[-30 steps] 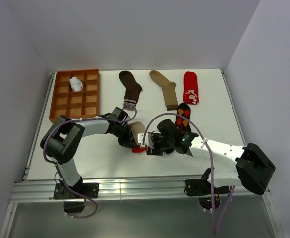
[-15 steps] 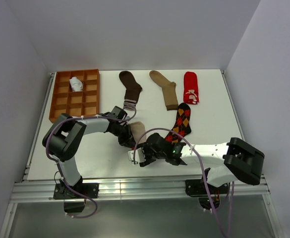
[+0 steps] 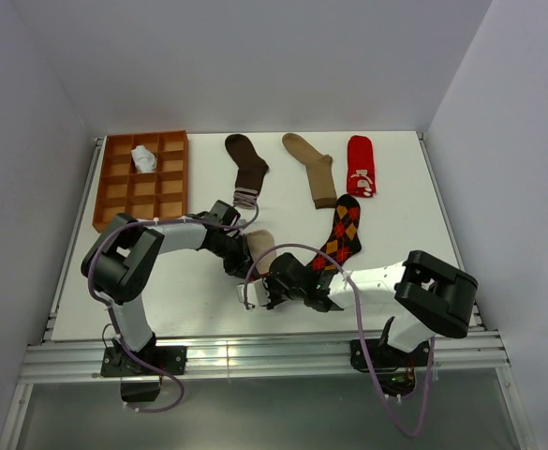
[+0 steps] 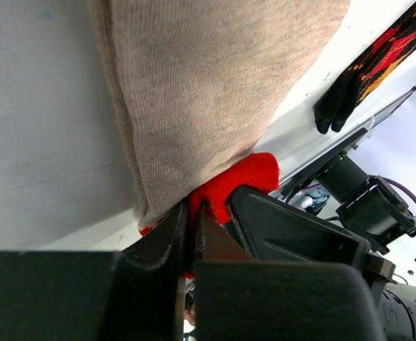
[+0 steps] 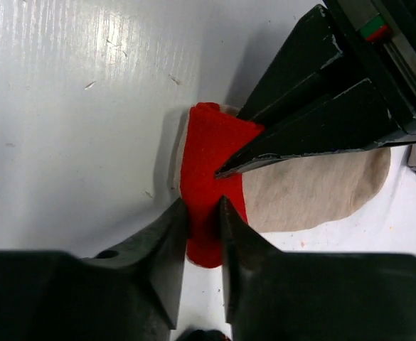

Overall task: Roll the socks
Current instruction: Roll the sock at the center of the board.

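Note:
The beige red-toed sock (image 3: 259,244) lies mid-table between my two grippers. In the left wrist view its beige body (image 4: 215,92) fills the top and its red toe (image 4: 242,179) runs down between my left gripper's (image 4: 193,207) jaws, which are shut on it. From the other side my right gripper (image 5: 203,206) pinches the same red toe (image 5: 209,167) between both fingers, and the left gripper's dark fingers (image 5: 300,135) lie across the beige part (image 5: 314,195). From above, the left gripper (image 3: 244,266) and right gripper (image 3: 259,287) meet at the toe.
Along the far edge lie a dark brown sock (image 3: 248,169), a tan sock (image 3: 313,171) and a red sock (image 3: 360,165). A black-orange argyle sock (image 3: 343,234) lies beside my right arm. The orange-brown gridded tray (image 3: 114,202) at the far left holds a white rolled sock (image 3: 143,159).
My right gripper has swung left to the sock's red toe and closed its jaws onto it. The left gripper has stayed shut on the toe, barely moving.

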Motion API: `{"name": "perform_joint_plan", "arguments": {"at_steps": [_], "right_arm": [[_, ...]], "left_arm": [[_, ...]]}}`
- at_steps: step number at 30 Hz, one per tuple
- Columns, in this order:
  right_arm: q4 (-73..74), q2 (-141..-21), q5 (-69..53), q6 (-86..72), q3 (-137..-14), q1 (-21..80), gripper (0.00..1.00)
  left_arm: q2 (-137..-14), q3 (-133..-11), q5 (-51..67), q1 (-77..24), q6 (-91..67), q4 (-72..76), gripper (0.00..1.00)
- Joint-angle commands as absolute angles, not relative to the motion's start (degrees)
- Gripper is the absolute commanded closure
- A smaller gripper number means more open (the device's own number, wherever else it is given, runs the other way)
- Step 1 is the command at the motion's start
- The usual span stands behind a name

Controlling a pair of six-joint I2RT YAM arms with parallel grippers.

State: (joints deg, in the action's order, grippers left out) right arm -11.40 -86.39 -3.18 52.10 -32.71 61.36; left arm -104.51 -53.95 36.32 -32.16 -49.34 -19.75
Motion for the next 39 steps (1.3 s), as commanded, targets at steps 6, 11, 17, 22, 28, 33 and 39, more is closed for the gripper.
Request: {"name": "perform_joint_plan", "arguments": {"at_steps": [6, 11, 17, 22, 28, 33, 39], "right_arm": [[-5.2, -86.6, -7.5, 47.9, -39.2, 59.1, 0.86], [16.3, -90.0, -20.5, 44.7, -52.0, 54.5, 0.86], [36.1, -98.3, -34.2, 45.0, -64.8, 47.2, 0.86], [52.3, -108.6, -40.7, 47.8, -76.3, 42.7, 0.85], [63.3, -120.5, -46.6, 47.7, -85.9, 38.6, 0.84], [67.6, -127.6, -48.5, 45.4, -91.6, 36.7, 0.84], [71.3, -132.8, -48.9, 43.9, -96.5, 35.9, 0.83]], "left_arm": [[-103.5, -50.7, 30.3, -31.6, -47.8, -19.3, 0.81], [-97.9, -47.5, 29.8, -30.4, -51.8, -15.5, 0.62], [-91.2, -42.6, 26.4, -30.1, -57.2, -9.7, 0.52], [-84.5, -39.1, 20.3, -30.1, -59.1, -7.0, 0.51], [-78.8, -35.6, 12.4, -30.3, -57.7, -4.1, 0.52], [-76.9, -35.1, 1.4, -35.3, -51.6, -0.7, 0.52], [-74.1, -30.6, -2.0, -40.6, -44.6, 10.0, 0.50]]}}
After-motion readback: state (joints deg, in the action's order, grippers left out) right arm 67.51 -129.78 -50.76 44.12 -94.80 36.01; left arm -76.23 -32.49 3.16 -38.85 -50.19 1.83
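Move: Between the fingertips of both hands lies the sock's red cuff: its middle is about 2 cm to the right of the left hand, which already pinches it, and about 1 cm to the left of the right hand and 1 cm below, between its half-open fingers. The argyle sock lies some 16 cm right and 10 cm ahead of the right hand. The dark brown sock's middle is straight ahead of the left hand, about 24 cm out. Closing on the red cuff, the right hand takes over the hold, arcs about 2 cm forward with a rise of nearly 3 cm and comes back down, turning nearly 80 degrees so its fingertips point back towards the base. Meanwhile the left opens, lets go and moves about 5 cm left with some forward and up, then swings a little back right, its tips tilting forward. ##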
